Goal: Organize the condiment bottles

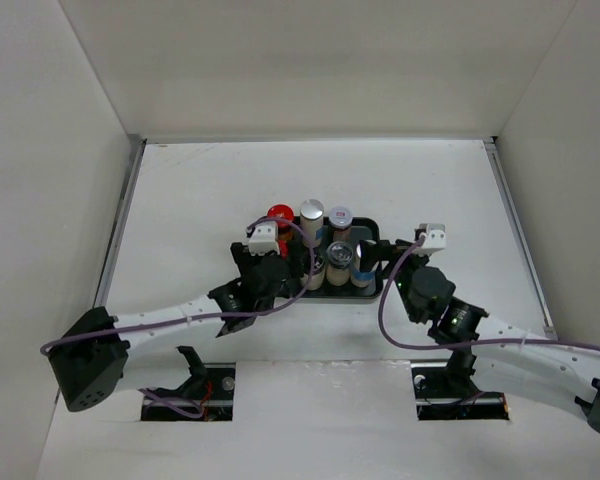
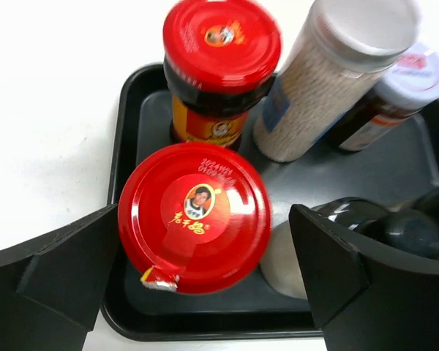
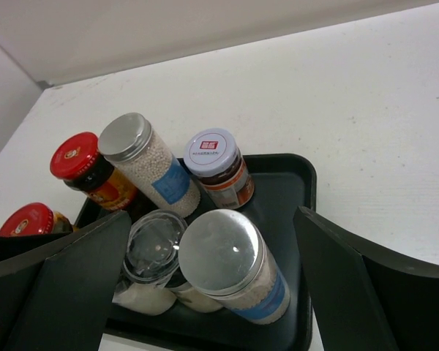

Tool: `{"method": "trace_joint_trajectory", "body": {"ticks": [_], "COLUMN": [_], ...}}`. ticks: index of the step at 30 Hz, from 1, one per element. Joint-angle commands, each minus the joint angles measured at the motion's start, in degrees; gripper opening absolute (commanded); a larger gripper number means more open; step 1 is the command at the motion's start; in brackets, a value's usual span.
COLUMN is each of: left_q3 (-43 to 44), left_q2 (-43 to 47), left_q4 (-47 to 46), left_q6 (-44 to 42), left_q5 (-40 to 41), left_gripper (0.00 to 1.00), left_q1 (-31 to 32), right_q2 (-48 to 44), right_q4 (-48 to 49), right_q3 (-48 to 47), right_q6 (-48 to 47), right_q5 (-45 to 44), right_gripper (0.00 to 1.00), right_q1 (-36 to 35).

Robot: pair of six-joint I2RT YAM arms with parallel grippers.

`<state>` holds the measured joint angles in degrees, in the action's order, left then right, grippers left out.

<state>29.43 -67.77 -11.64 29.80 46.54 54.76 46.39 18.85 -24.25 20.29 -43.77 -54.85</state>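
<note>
Seven condiment bottles stand in the black tray (image 1: 371,222). In the left wrist view, my open left gripper (image 2: 205,219) straddles the front red-capped jar (image 2: 194,216) without gripping it. Behind that jar stand the second red-capped jar (image 2: 221,44), a tall silver-lidded jar with a blue label (image 2: 329,80) and a white-lidded dark jar (image 2: 406,84). In the right wrist view, my open right gripper (image 3: 212,219) hangs over a silver-lidded blue-labelled jar (image 3: 223,256) and a clear-lidded jar (image 3: 155,245). In the top view both grippers, left (image 1: 298,264) and right (image 1: 373,264), are at the tray's ends.
The tray (image 2: 124,146) sits mid-table, its rim (image 3: 300,183) low. White walls enclose the table on three sides. The arm bases and their purple cables (image 1: 385,300) lie along the near edge.
</note>
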Motion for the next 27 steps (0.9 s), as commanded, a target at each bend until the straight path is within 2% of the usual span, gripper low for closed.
{"method": "trace_joint_trajectory", "body": {"ticks": [1, 7, 12, 14, 18, 22, 27], "left_q3": [0.7, 1.2, 2.4, 4.0, 7.6, 13.9, 14.4], "left_q2": [5.6, 17.8, 27.8, 29.5, 29.4, 24.3, 20.5], "left_q4": [-4.0, 0.4, 4.0, 6.9, 9.7, 12.4, 11.4], "left_q6": [-1.1, -3.8, -2.6, -1.7, -1.8, -2.3, -3.1], "left_q5": [4.0, 7.5, 9.5, 11.2, 12.7, 10.7, 10.3], "left_gripper": [1.0, 1.0, 1.0, 1.0, 1.0, 1.0, 1.0], "left_q1": [1.0, -0.8, -9.1, -9.8, -10.8, -10.3, -11.0], "right_q2": [-0.5, -4.1, -2.7, -2.3, -1.8, -1.1, -4.0], "right_q4": [0.1, -0.8, -1.9, -2.8, -1.9, -0.3, -1.5], "right_q3": [-1.0, -1.9, -3.6, -3.8, -5.2, -5.5, -4.8], "right_q6": [-0.8, -2.4, -2.5, -2.3, -3.9, -4.1, -3.6], "right_q5": [-2.0, -3.4, -5.8, -7.0, -7.0, -6.2, -6.6], "right_gripper": [1.0, 1.0, 1.0, 1.0, 1.0, 1.0, 1.0], "right_q1": [-0.8, -4.3, -7.7, -11.0, -16.2, -19.5, -21.6]}}
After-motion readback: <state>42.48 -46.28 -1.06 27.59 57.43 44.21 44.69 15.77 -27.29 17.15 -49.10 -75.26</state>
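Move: The red-capped jar I have just set down stands between my open left fingers, its middle some 3 cm below the hand. From that hand, the other red-capped jar is about 8 cm ahead and 2 cm right. The tall silver-capped shaker lies 8 cm ahead and 9 cm right, and the dark-capped bottle 10 cm right and 2 cm back. From my right hand the set-down jar is roughly 27 cm left, 1 cm ahead and 11 cm lower. With the fingers already wide open, I lift my left hand straight up off the set-down jar, then swing it left past the tray's left edge while still climbing, about 18 cm up and 11 cm left in all, tipping the fingers up and turning about 20 degrees counter-clockwise. My empty right hand draws back and left some 9 cm, also turning counter-clockwise. ##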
